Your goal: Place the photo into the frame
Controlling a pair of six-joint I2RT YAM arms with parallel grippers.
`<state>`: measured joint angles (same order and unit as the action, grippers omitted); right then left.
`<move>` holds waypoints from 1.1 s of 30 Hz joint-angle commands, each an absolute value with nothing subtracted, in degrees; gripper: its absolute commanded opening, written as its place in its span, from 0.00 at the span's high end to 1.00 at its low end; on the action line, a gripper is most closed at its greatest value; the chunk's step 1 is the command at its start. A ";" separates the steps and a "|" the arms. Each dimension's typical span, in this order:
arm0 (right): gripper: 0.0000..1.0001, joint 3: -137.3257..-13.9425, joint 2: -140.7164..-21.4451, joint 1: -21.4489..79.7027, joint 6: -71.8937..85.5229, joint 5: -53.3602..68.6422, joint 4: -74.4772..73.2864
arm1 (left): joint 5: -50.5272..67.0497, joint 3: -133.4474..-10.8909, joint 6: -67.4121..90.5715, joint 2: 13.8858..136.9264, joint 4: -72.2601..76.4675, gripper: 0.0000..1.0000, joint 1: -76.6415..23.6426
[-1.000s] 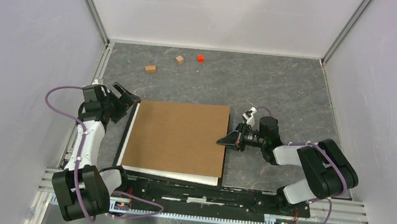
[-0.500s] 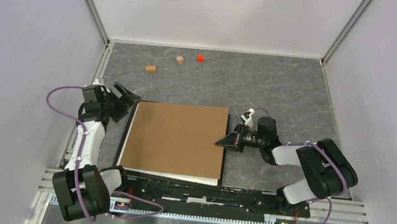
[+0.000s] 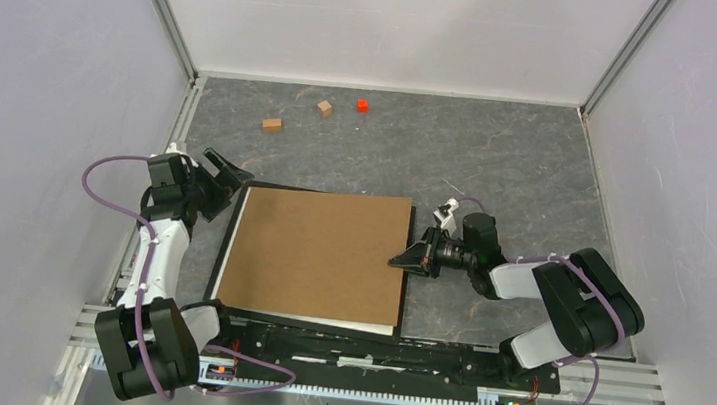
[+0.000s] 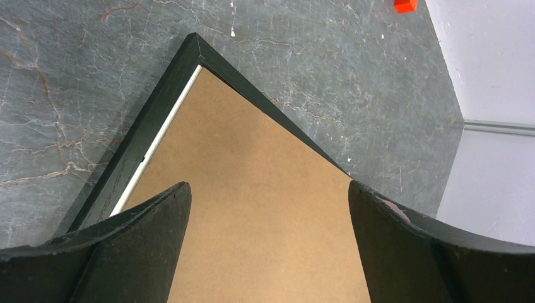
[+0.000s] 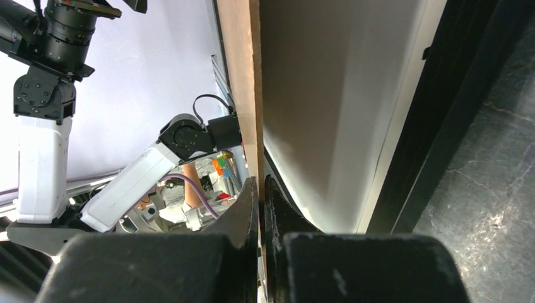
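Note:
The photo (image 3: 319, 249), a brown-backed board, lies over the black frame (image 3: 221, 254) at the front of the table, left of the middle. My right gripper (image 3: 397, 260) is shut on the photo's right edge. The right wrist view shows the pinched brown edge (image 5: 243, 76) between the jaws of my right gripper (image 5: 258, 184), lifted a little above the frame's black rail (image 5: 441, 126). My left gripper (image 3: 221, 180) stands open at the frame's far left corner (image 4: 151, 113). In its own view the left gripper (image 4: 268, 189) hovers with the photo (image 4: 252, 170) below the gap, touching nothing.
Two small wooden blocks (image 3: 272, 124) (image 3: 324, 107) and a red cube (image 3: 362, 104) lie near the back wall; the red cube (image 4: 405, 5) also shows in the left wrist view. White walls enclose the table on three sides.
The photo and my right gripper have shifted slightly toward the near left, uncovering a thin strip of the frame's far rail. The left arm has barely moved.

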<state>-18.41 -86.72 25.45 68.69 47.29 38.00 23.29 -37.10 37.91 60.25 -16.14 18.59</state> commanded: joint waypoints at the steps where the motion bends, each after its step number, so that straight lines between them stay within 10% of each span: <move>1: 1.00 -20.50 -88.73 27.02 67.62 42.25 35.89 | 25.10 -36.45 38.60 59.12 -14.04 0.00 18.90; 10: 0.99 -21.71 -90.12 29.43 63.55 35.80 33.41 | 25.74 -35.95 39.12 59.16 -13.35 0.00 18.94; 33: 0.32 -34.97 -83.03 32.24 31.70 26.62 -2.92 | 27.33 -34.60 39.47 57.46 -12.22 0.00 19.28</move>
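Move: The right hand still pinches the raised right edge of the brown board. The frame's right rail lies about 2 cm to its right, level with it in reach and some 6 cm below. The board's middle is roughly 16 cm to the left and 3 cm down; the frame's near right corner is 15 cm back and 2 cm right. From the idle left hand, that rail is about 34 cm right, 12 cm back and 11 cm below. Down and about 1 cm left to begin with, the right hand carries the board's pinched edge into the frame, then opens its fingers to roughly two thirds and lets go. It dips to some 5 cm below its start, comes back to the right and up a little while easing 2 cm forward, the wrist turning about 30 degrees so the fingers point more steeply down, one fingertip ending at the seam between board and right rail. ##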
